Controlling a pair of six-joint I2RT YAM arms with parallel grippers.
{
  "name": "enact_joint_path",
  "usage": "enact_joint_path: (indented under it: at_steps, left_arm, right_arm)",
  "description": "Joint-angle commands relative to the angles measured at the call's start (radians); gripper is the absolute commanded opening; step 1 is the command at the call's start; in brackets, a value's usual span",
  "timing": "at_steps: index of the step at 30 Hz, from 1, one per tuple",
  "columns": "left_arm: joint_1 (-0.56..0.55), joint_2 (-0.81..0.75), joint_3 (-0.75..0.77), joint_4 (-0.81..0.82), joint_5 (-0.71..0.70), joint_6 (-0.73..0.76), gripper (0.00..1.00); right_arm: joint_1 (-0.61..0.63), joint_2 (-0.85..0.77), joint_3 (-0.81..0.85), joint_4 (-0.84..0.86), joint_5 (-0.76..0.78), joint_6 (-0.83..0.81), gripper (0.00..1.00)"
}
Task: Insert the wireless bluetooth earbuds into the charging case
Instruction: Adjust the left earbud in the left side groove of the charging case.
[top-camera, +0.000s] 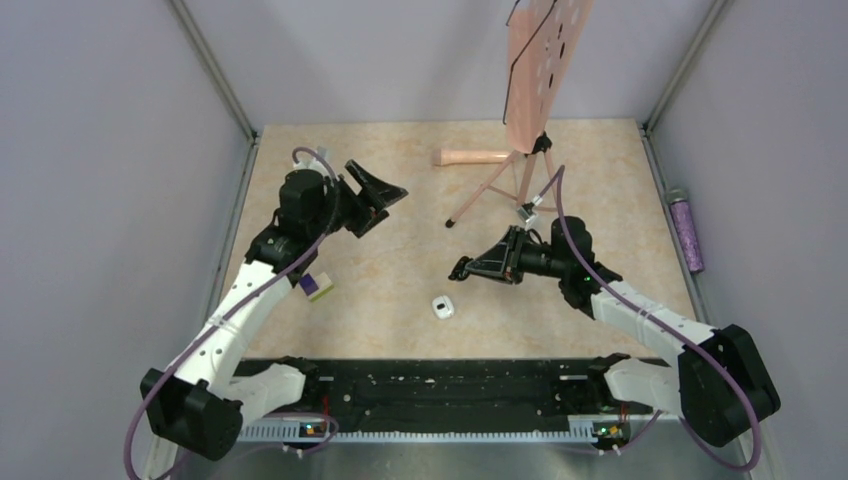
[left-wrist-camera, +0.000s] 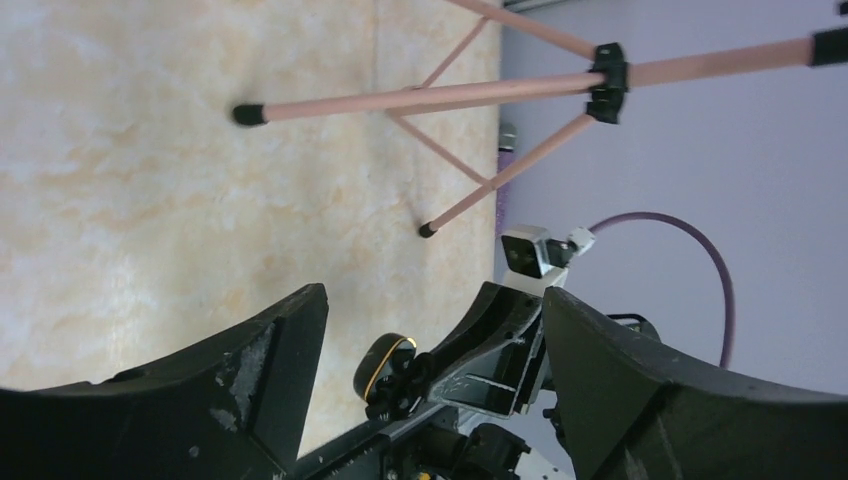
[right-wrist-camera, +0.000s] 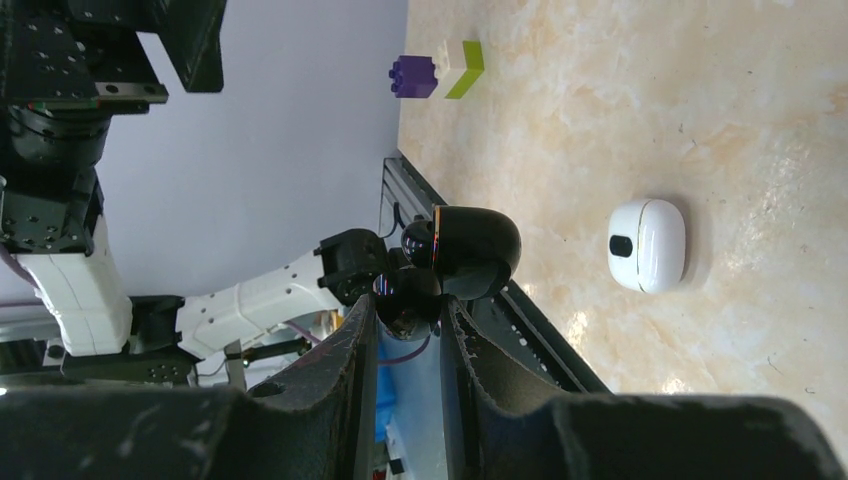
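My right gripper (right-wrist-camera: 407, 305) is shut on a black earbud (right-wrist-camera: 462, 245) with a thin gold ring, pinching its stubby end and holding it above the table. From the top, this gripper (top-camera: 460, 270) hangs just up and right of the white charging case (top-camera: 443, 306). The case (right-wrist-camera: 648, 245) lies on the table and looks closed. My left gripper (top-camera: 385, 210) stands open and empty at the left, raised and facing the right gripper. In the left wrist view the earbud (left-wrist-camera: 388, 362) shows between the wide-spread fingers (left-wrist-camera: 255, 375) of the left gripper (left-wrist-camera: 435, 300), some way off.
A purple-and-yellow block (top-camera: 318, 287) lies beside the left arm. A pink tripod stand (top-camera: 500, 180) with a pink board stands at the back. A purple bottle (top-camera: 686, 232) lies along the right wall. A black rail (top-camera: 440, 385) runs along the near edge.
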Motion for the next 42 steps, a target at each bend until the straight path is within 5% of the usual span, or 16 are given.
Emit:
enact_joint_path:
  at_steps: [1, 5, 10, 15, 26, 42]
  left_arm:
    - [-0.071, -0.03, 0.111, -0.285, -0.154, -0.134, 0.81]
    - [-0.162, -0.017, 0.158, -0.481, -0.256, -0.272, 0.74]
    - [-0.239, 0.089, 0.176, -0.59, -0.149, -0.394, 0.66]
    - [-0.309, 0.155, 0.187, -0.605, -0.108, -0.469, 0.66]
    - [-0.342, 0.221, 0.113, -0.444, -0.035, -0.626, 0.58]
    - [-0.351, 0.274, 0.038, -0.235, -0.054, -0.736, 0.55]
  right_arm:
    - [-0.008, -0.006, 0.034, 0.044, -0.011, -0.013, 0.0]
    - [-0.007, -0.013, 0.049, -0.033, 0.025, -0.054, 0.0]
    - [-0.008, -0.067, 0.026, -0.066, 0.136, -0.062, 0.0]
    - [-0.004, -0.133, -0.074, 0.078, 0.262, 0.012, 0.0]
    - [0.085, -0.174, -0.174, 0.265, 0.473, 0.028, 0.0]
    - [0.114, -0.172, -0.193, 0.308, 0.453, 0.016, 0.0]
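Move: The open black charging case, held out by the right hand, lies about 8 cm back from the left hand, 12 cm to its right and some 11 cm lower. Under that path, the white case on the table is roughly 14 cm back, 9 cm right and 28 cm below the left hand, and the nearest tripod foot about 6 cm ahead, 10 cm right, also 28 cm down. From the right hand the charging case is 1 cm ahead and 2 cm left, at its own height. The right gripper keeps its pinch on the charging case while it shifts a few centimetres forward and right and turns about 20 degrees clockwise. The left hand, holding nothing, comes down, right and back towards the case, roughly 10 cm down and right, easing slightly forward at the end; it tips its fingers about 50 degrees downward and partly closes them, without touching the case. ##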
